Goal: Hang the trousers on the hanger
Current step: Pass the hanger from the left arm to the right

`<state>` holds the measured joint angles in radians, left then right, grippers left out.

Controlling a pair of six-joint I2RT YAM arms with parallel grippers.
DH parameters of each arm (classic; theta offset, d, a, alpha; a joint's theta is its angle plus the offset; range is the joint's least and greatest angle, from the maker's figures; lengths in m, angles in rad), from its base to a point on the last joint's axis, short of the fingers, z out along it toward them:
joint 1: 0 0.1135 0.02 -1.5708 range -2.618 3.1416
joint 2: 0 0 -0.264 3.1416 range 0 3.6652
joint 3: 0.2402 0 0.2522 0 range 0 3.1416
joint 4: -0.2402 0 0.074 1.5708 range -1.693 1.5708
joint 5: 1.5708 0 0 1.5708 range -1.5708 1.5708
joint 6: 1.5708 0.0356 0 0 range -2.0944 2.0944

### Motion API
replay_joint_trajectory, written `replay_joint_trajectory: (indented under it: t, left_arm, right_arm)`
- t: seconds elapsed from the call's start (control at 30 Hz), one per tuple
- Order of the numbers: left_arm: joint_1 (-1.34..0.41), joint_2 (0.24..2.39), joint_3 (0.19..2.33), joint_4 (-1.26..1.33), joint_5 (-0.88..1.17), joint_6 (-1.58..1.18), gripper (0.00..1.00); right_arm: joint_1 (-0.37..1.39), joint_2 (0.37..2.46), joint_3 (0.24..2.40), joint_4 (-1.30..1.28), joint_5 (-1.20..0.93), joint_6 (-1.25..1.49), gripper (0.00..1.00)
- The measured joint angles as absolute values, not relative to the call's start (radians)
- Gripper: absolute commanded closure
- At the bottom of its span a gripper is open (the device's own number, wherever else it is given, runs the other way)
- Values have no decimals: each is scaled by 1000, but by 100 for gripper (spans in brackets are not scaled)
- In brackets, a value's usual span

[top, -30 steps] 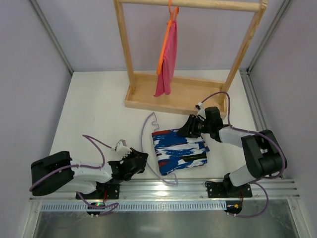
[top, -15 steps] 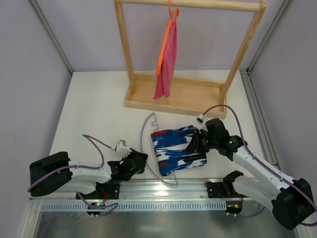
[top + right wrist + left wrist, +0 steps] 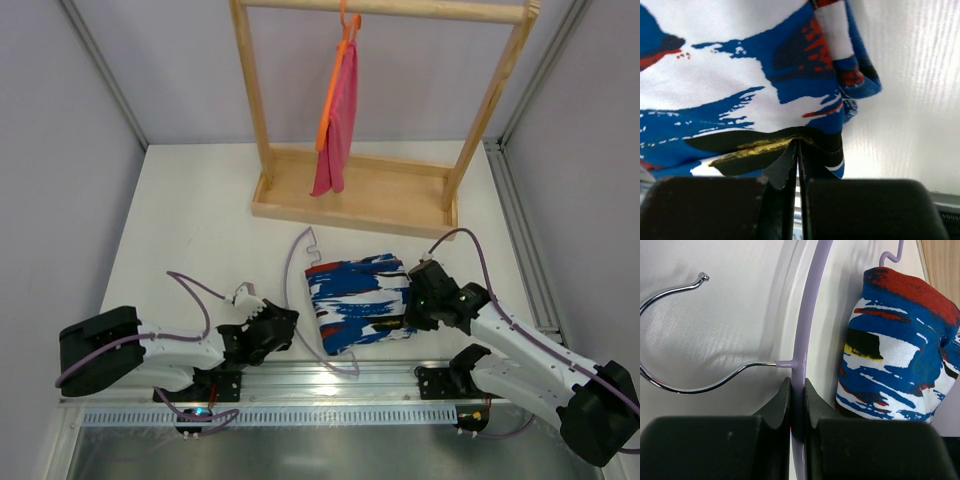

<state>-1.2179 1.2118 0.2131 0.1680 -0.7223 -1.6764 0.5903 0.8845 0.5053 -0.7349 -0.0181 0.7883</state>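
The trousers, a folded bundle printed in blue, white, red and black, lie on the white table between the two arms. In the right wrist view my right gripper is shut on the trousers at their near right edge, the cloth puckering at the fingertips. From above, the right gripper sits at the bundle's right side. The lilac hanger lies just left of the trousers. My left gripper is shut on the hanger close to its silver hook. The trousers lie right of the bar.
A wooden rack stands at the back of the table, with an orange hanger and pink cloth on its rail. A metal rail carries the arm bases along the near edge. Grey walls close in both sides.
My right arm has swung from the trousers' far right corner down to their near right edge, and its jaws have closed there. The left arm and hanger have stayed put.
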Motion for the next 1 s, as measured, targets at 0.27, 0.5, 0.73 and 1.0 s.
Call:
replay_joint_trajectory:
  t: [0.27,0.5,0.73,1.0]
  left_arm:
    - [-1237,1149,219,75,-711,-1671,99]
    - [-1251,1121,224,17,-714,-1670,100]
    - [-1259,1057,218,-52,-699,-1660,99]
    - [-1264,936,175,-115,-686,-1642,99]
  right_arm:
    - [677,856,564,-815,180,871,80]
    - [1087,727,750,-792,352,840,48]
    - [1531,1038,820,-645,602,742,31]
    - [1737,1475,944,-482,785,595,30]
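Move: To the left of the right hand, about 19 cm over and 6 cm back, lies the near arm of the hanger, a little lower than its fingertips. The middle of the trousers, already on the hanger, is roughly 9 cm left and 6 cm ahead of the right hand. From the left hand, which already grips the hanger by its neck, that near arm lies some 8 cm back and 6 cm right, and the trousers' middle some 14 cm right and 4 cm ahead. Leaving the trousers' right edge, the right hand rises about 12 cm, swings some 20 cm left and 8 cm back, then sinks around 7 cm to the hanger's near arm, its shut fingers spreading wide and its wrist turning counter-clockwise as the fingers tip up from steeply down to a shallower slant. The left hand keeps its pinch on the hanger and draws it back and left. ##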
